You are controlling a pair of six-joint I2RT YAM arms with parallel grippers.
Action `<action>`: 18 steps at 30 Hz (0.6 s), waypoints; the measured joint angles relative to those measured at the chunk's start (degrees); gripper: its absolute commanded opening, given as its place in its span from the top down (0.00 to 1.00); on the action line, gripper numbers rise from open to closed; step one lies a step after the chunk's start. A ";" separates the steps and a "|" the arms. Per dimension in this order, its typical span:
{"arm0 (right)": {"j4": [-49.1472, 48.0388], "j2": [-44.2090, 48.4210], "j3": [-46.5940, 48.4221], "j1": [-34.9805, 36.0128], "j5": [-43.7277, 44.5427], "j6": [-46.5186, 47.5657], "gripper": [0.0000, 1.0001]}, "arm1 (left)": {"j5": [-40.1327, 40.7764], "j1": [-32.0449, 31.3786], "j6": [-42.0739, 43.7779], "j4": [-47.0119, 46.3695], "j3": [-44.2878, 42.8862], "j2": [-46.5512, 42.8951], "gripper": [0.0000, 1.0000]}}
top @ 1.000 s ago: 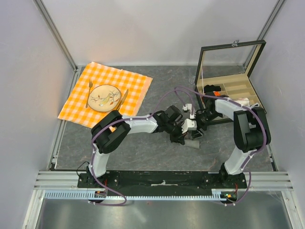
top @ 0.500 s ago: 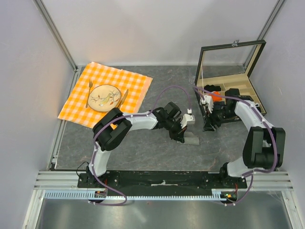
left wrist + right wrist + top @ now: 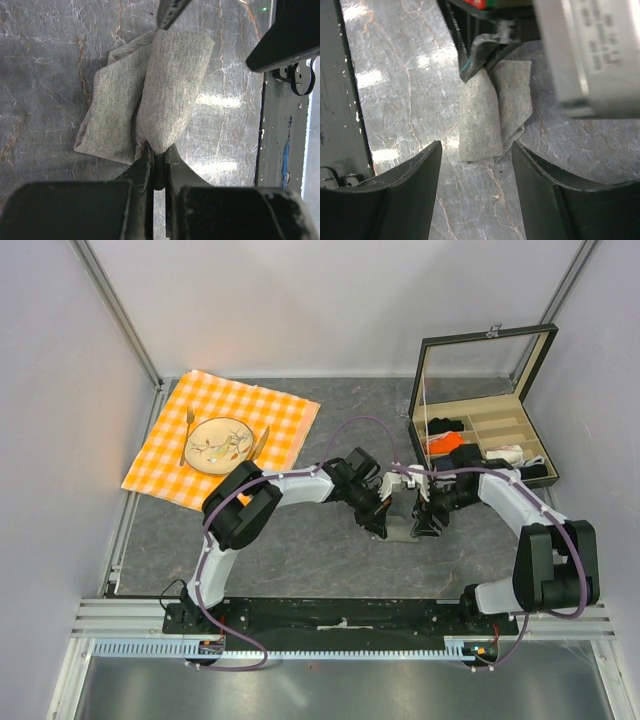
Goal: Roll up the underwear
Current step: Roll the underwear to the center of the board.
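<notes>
The grey underwear (image 3: 165, 90) lies on the dark table as a partly rolled bundle with a flatter flap to its left. My left gripper (image 3: 159, 152) is shut on the near end of the roll. In the right wrist view the underwear (image 3: 482, 120) lies just ahead of my right gripper (image 3: 476, 146), which is open and low over the table, one finger (image 3: 415, 185) on each side of the roll's end. In the top view both grippers meet at the underwear (image 3: 402, 532), the left gripper (image 3: 385, 518) from the left and the right gripper (image 3: 425, 520) from the right.
An open black box (image 3: 485, 435) with small garments in its compartments stands at the back right, close behind the right arm. An orange-and-white checked cloth (image 3: 280, 425) with a plate (image 3: 220, 445) and cutlery lies at the back left.
The right gripper swung out to the box's front edge, then came back towards the underwear's right end. The left gripper stayed shut on the underwear and shifted a little.
</notes>
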State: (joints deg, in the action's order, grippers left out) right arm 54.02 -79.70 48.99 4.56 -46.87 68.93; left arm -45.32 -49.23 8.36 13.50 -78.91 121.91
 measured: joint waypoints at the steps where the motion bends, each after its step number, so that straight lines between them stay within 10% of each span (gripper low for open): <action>1: -1.22 -0.57 0.02 0.00 0.02 -1.77 0.34 | -0.02 0.00 -0.09 0.09 -0.07 0.04 0.98; 18: -8.22 -16.28 3.30 -1.44 2.01 -25.62 0.32 | 0.17 0.04 -2.86 -1.31 0.63 -0.04 0.98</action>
State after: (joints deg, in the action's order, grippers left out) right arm 45.80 -95.98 52.29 3.11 -44.86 43.31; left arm -45.15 -49.19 5.50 12.19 -78.28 121.86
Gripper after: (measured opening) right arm 0.682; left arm 0.066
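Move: The underwear, folded into a narrow strip, lies with its middle about 4 cm left of the right hand, 1 cm ahead and some 6 cm below. The left gripper stands about 10 cm left of the right hand, level fore and aft and some 5 cm lower, already pinching the strip's left end; from it the middle is about 5 cm right and 1 cm ahead. The open drawer box stands roughly 20 cm ahead and 14 cm right of the right hand. Lower the open right gripper about 4 cm, easing it 2 cm forward, onto the free right end of the underwear. As it sinks, roll the wrist some 30 degrees clockwise about the fingers' own line, so the spread fingers come down either side of that end; don't close them. Hold the left gripper still, keeping its pinch on the other end. ##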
